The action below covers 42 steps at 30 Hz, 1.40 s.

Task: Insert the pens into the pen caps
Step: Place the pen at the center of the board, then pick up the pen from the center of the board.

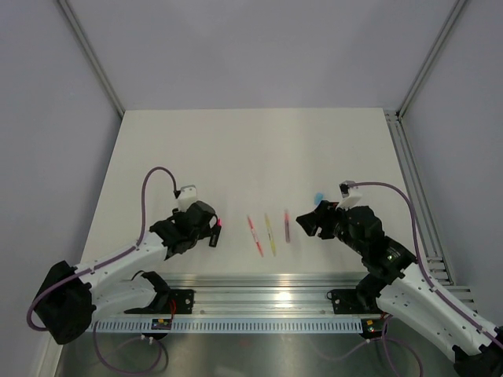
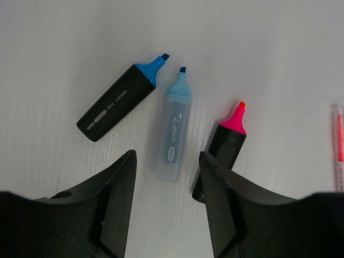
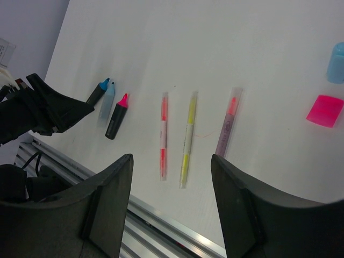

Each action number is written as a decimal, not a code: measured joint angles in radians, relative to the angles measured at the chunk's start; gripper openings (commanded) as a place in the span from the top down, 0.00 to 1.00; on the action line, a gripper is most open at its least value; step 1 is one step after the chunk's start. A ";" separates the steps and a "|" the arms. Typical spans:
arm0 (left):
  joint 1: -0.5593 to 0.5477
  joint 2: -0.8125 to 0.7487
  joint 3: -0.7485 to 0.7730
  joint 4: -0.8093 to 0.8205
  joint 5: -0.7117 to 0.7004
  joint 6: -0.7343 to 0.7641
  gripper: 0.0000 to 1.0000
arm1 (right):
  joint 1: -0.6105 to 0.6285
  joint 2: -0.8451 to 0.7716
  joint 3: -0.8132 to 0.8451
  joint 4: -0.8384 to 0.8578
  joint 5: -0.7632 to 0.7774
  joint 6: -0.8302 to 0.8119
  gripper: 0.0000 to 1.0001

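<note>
Three short marker pens lie side by side under my left gripper: a black one with a blue tip, a pale-blue one and a black one with a pink tip. Its jaws stand apart, wider than the pale-blue marker's near end, and grip nothing. Three thin pens lie in the middle: red, yellow, purplish. A pink cap and a light-blue cap sit to their right. My right gripper hovers open and empty to the right of the thin pens.
An aluminium rail runs along the table's near edge, just behind both grippers. From above, the left gripper and right gripper flank the thin pens, with the light-blue cap beside the right one. Grey walls enclose the table.
</note>
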 measured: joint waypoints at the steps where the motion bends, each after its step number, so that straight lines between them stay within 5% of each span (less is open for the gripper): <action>1: 0.002 0.013 0.000 0.009 0.002 0.006 0.48 | 0.000 -0.001 -0.003 0.000 0.000 0.000 0.34; 29: 0.072 0.214 -0.034 0.225 0.109 0.067 0.57 | 0.000 0.036 -0.026 0.026 -0.050 0.016 0.36; 36: 0.072 0.227 -0.042 0.234 0.112 0.043 0.69 | 0.000 0.035 -0.026 0.030 -0.053 0.021 0.36; 42: 0.072 0.233 -0.041 0.244 0.104 0.026 1.00 | 0.000 0.021 -0.025 0.030 -0.053 0.023 0.36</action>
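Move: The light blue pen lies tip outward under the left gripper, its middle about 3 cm ahead, 1 cm to the right and 5 cm below. Left of that pen by some 5 cm and 2 cm farther out is the black pen with the blue tip; the black pen with the pink tip lies about 4 cm to its right and 2 cm nearer. From the right gripper the light blue pen is roughly 34 cm left, 5 cm ahead and 16 cm below. Lower the left gripper about 5 cm onto the light blue pen, easing 1 to 2 cm forward and slightly right on the way and tipping the fingers some 5 degrees steeper. Then, nearly stopped at table height between the two black pens, close the half-open fingers until the pads pinch the pen's body from both sides, behind its middle. ##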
